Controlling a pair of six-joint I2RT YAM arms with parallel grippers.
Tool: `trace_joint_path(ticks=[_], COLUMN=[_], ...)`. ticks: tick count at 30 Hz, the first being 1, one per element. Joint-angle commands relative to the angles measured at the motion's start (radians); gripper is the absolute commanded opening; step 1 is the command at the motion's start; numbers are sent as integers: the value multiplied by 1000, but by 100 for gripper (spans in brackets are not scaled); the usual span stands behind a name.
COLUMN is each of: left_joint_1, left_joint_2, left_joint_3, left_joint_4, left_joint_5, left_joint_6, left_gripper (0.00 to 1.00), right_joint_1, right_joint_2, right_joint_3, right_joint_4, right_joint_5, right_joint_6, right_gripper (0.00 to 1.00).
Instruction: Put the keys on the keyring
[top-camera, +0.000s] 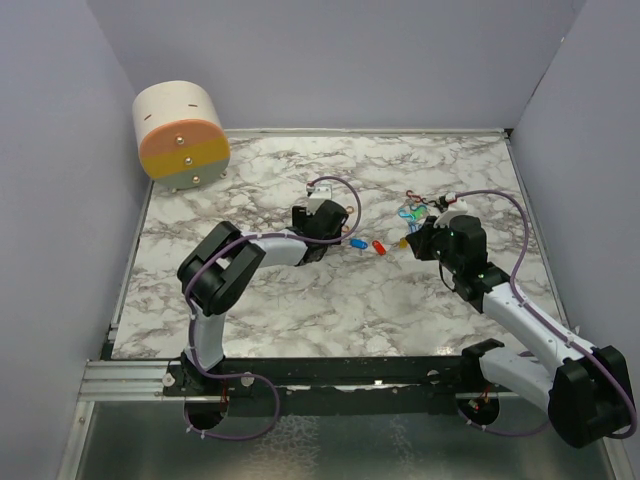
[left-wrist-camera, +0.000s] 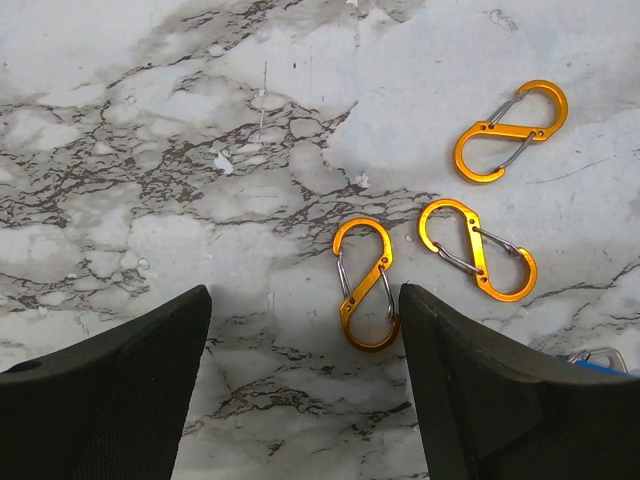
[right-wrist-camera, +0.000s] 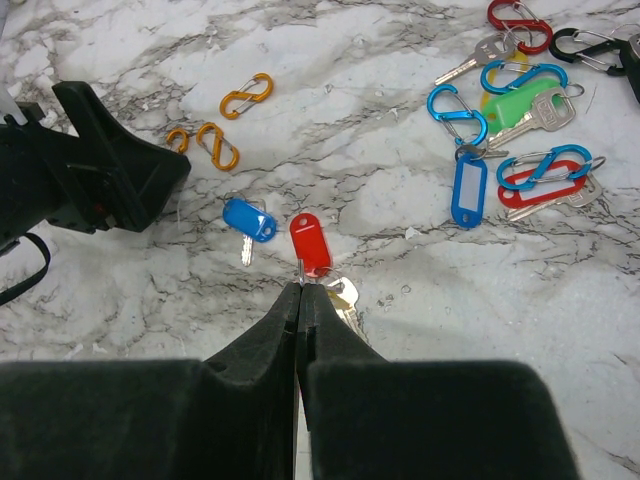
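My right gripper (right-wrist-camera: 301, 287) is shut, its tips pinching a thin piece of metal above the table; a pale key head (right-wrist-camera: 343, 297) lies beyond its right finger. A blue-tagged key (right-wrist-camera: 248, 219) lies just left of a red-tagged one. More keys, with a green head (right-wrist-camera: 520, 103) and a blue tag (right-wrist-camera: 467, 188), lie in a pile at the far right. My left gripper (left-wrist-camera: 305, 300) stands open just above the marble, empty, with one orange S-clip (left-wrist-camera: 365, 285) close to its right finger (left-wrist-camera: 470, 390).
Two more orange S-clips (left-wrist-camera: 478, 250) (left-wrist-camera: 510, 130) lie beyond the left gripper. Blue clips (right-wrist-camera: 459, 112), a red clip (right-wrist-camera: 520, 25) and a black clip (right-wrist-camera: 585, 45) mix with the far key pile. A round beige-and-orange container (top-camera: 182, 135) stands back left. Walls enclose the table.
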Motion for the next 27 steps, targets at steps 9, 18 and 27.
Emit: trace_joint_path(ticks=[9,18,27], left_joint_1=[6,5,5], left_joint_2=[11,37,61], left_joint_3=[-29,-7,17], left_joint_4=[-95,-94,-95], left_joint_5=[71,107,123], left_joint_6=[11,22,34], left_gripper=[62,53,48], right_joint_1=[6,6,6], right_joint_2=[-17,-14,-11], right_joint_3=[-6,-6,-5], right_joint_4=[31,35,38], right_joint_5=[-21,-23,-24], right_joint_6=[-12,-13,-13], right_gripper=[1,1,1])
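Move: The orange S-hook of the keyring set that I go for lies between my left hand's open fingers, nearer the right one: about 2 cm ahead, 2 cm right and 2 cm below. A second orange hook is some 3 cm right of it and 1 cm farther out, a third about 4 cm beyond the second. The blue key tag is level with my left hand, 8 cm right. From my right hand the target hook lies roughly 11 cm ahead, 15 cm left and 12 cm below. I narrow my left fingers from wide to about half open around the near orange hook, staying at the same low height. After a tiny drift back and left I slide the hand right by about 1.5 cm, turning it only slightly clockwise, so the hook comes midway between the fingertips with the right fingertip against its side. ##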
